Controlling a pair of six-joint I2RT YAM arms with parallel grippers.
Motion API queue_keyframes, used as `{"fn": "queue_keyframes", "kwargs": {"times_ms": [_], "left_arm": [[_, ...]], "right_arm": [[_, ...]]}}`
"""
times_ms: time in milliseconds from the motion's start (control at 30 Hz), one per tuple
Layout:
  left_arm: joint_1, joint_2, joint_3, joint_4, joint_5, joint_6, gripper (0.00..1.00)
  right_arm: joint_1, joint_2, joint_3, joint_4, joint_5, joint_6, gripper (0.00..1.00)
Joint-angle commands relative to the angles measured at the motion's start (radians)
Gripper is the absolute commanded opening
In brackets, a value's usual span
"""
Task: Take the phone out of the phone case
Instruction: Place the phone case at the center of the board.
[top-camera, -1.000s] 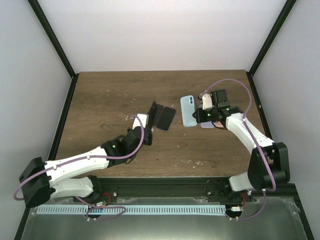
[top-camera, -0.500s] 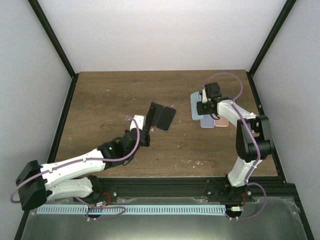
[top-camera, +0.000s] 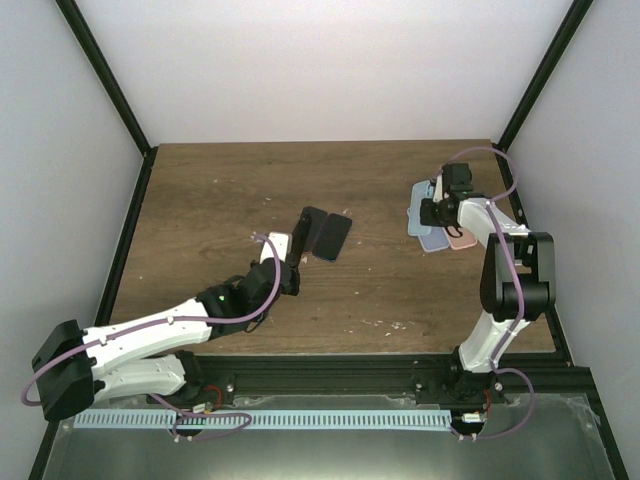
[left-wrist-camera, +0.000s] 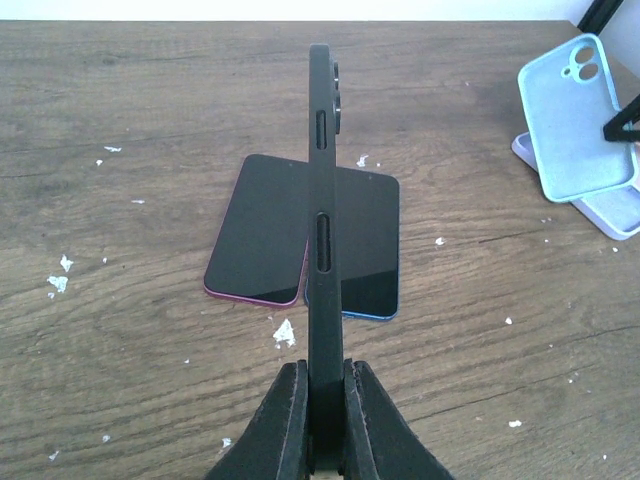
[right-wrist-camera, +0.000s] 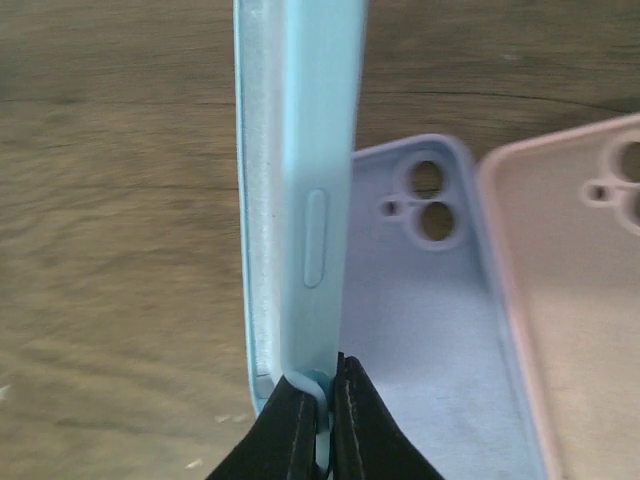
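My left gripper (left-wrist-camera: 322, 385) is shut on the lower end of a black phone (left-wrist-camera: 320, 200), which stands on edge with its side buttons and camera bump toward me. In the top view the phone (top-camera: 306, 228) hangs mid-table in that left gripper (top-camera: 297, 250). At the far right my right gripper (right-wrist-camera: 325, 420) is shut on the rim of a light blue phone case (right-wrist-camera: 300, 150), also held on edge. The case (left-wrist-camera: 575, 120) shows its camera cut-outs and looks hollow. In the top view the right gripper (top-camera: 432, 212) holds the case (top-camera: 418, 208) above two others.
Two dark phones lie flat side by side under the black one, one pink-edged (left-wrist-camera: 255, 240), one blue-edged (left-wrist-camera: 370, 250). A lavender case (right-wrist-camera: 420, 320) and a pink case (right-wrist-camera: 580, 300) lie open side up beneath the right gripper. White crumbs dot the wooden table (top-camera: 200, 200).
The right arm has carried the light blue case from the table's middle rightward, over the lavender and pink cases. The left arm has kept the black phone almost still.
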Motion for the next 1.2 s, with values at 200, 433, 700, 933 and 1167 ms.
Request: {"fn": "queue_keyframes", "kwargs": {"times_ms": [200,433,700,933,1167], "left_arm": [[-0.003,0.024,0.054,-0.016,0.001,0.058,0.00],[-0.006,0.013,0.060,-0.092,-0.005,0.080,0.00],[-0.012,0.014,0.071,-0.158,-0.023,0.092,0.00],[-0.050,0.061,0.098,-0.257,-0.060,0.094,0.00],[-0.135,0.212,0.178,-0.393,-0.120,0.117,0.00]], "right_arm": [[-0.003,0.055,0.196,-0.296,-0.503,-0.242,0.01],[-0.009,0.182,0.216,-0.380,-0.435,-0.319,0.01],[-0.012,0.204,0.183,-0.362,-0.400,-0.303,0.17],[-0.023,0.126,0.178,-0.354,-0.421,-0.293,0.40],[-0.033,-0.034,0.120,-0.314,-0.520,-0.305,0.41]]}}
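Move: The right hand already holds the light-blue phone case by its edge, just above the board; its bare spot lies about 9 cm to the left, 3 back and 4 below. The lavender case is 2 cm right and 3 back, the pink case 9 right and 2 back, the blue-rimmed phone 23 left and 5 back. From the left hand, still holding a black phone, the bare spot lies some 15 cm ahead, 23 right, 13 below. Right hand carries the case 7 cm left, then down and slightly back, releases, rises; left sinks 4 cm, rolling. ##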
